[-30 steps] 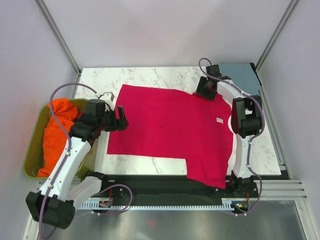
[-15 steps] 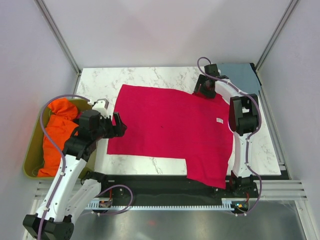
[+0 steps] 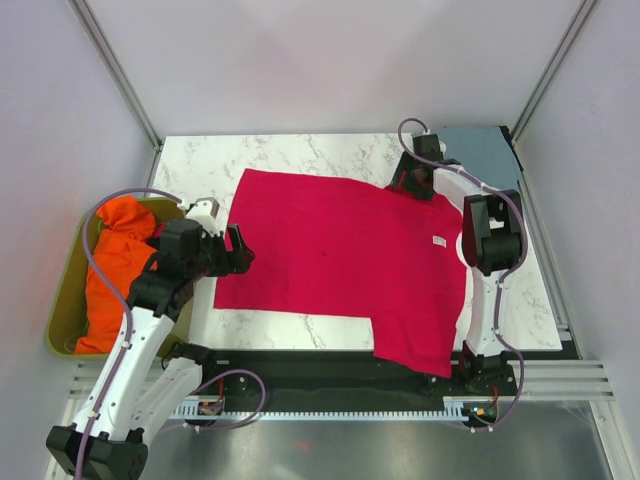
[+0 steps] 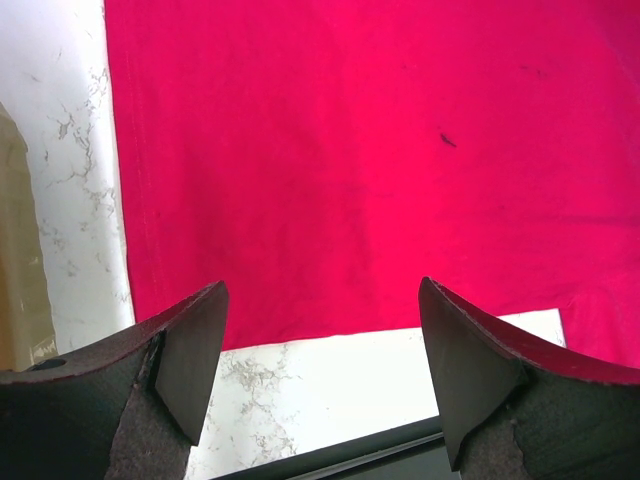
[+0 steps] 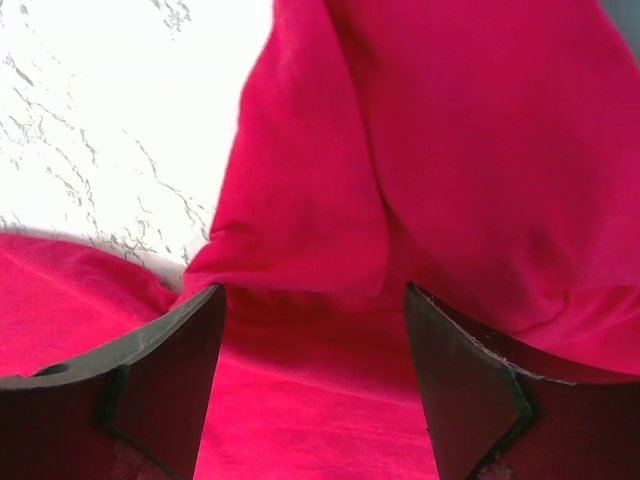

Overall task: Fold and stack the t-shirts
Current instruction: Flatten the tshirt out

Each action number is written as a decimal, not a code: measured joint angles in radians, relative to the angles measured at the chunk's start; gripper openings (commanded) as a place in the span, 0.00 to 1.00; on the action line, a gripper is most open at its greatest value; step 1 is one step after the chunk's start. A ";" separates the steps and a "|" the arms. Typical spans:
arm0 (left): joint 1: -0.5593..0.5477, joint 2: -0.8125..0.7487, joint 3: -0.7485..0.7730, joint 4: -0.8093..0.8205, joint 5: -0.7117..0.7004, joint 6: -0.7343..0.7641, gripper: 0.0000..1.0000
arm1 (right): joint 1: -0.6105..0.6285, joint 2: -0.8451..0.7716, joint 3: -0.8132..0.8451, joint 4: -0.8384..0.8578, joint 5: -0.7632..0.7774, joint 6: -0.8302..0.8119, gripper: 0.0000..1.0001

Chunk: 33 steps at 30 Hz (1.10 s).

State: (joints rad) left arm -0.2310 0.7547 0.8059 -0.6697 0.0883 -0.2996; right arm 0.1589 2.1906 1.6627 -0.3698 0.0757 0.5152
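The crimson-red t-shirt (image 3: 340,250) lies spread flat on the marble table, its small white tag (image 3: 438,241) near the right side. A slate blue-grey t-shirt (image 3: 480,152) lies folded at the far right corner. My left gripper (image 3: 238,250) is open and empty, above the red shirt's left hem; the left wrist view shows that hem (image 4: 330,200) and bare marble between the fingers (image 4: 190,350). My right gripper (image 3: 412,180) is open, low over the shirt's far right sleeve, which is bunched (image 5: 300,200) ahead of the fingers (image 5: 470,370).
An olive bin (image 3: 62,300) left of the table holds orange cloth (image 3: 115,260). A black strip and rail (image 3: 330,375) run along the near table edge. The red shirt's near right sleeve (image 3: 415,345) hangs over that edge. Frame posts stand at the far corners.
My left arm has shifted its elbow but kept the gripper almost in place beside the shirt's left hem. The right gripper has stayed over the far sleeve.
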 measured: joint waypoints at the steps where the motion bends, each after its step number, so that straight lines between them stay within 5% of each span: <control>1: 0.000 0.001 0.000 0.000 0.000 0.000 0.84 | -0.003 -0.010 -0.020 0.015 -0.002 0.005 0.79; 9: 0.000 0.008 -0.002 0.001 0.002 0.000 0.84 | -0.052 -0.109 -0.167 0.151 -0.032 0.055 0.76; 26: 0.000 0.029 -0.002 0.014 0.020 0.000 0.83 | -0.058 -0.052 -0.167 0.235 -0.109 0.119 0.69; 29: 0.000 0.030 -0.002 0.014 0.020 0.000 0.83 | -0.058 -0.051 -0.167 0.234 -0.109 0.119 0.65; 33: 0.000 0.031 -0.002 0.014 0.021 0.000 0.83 | -0.058 -0.050 -0.165 0.233 -0.109 0.119 0.42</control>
State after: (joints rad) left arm -0.2310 0.7860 0.8040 -0.6552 0.1089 -0.2996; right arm 0.1013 2.1410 1.4979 -0.1364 -0.0338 0.6346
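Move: The turned-over fold of the t-shirt's sleeve lies almost under my right fingertips, about 1 cm ahead, 1 cm to the right and 1 cm below. The folded blue shirt is centred roughly 9 cm farther out and 15 cm to the right of this hand; the shirt's white patch is some 16 cm back and 5 cm right. From my left hand that fold is about 31 cm ahead, 36 cm right and 16 cm down. I hop my right hand off the sleeve, up about 2.5 cm while swinging as far to the right, then bring it back left nearly 2 cm and down to its old height, now astride the fold. On the way my wrist rolls some 10 degrees, left side up, with the fingers tipping slightly upward. Once down, I start closing them around the fold. ##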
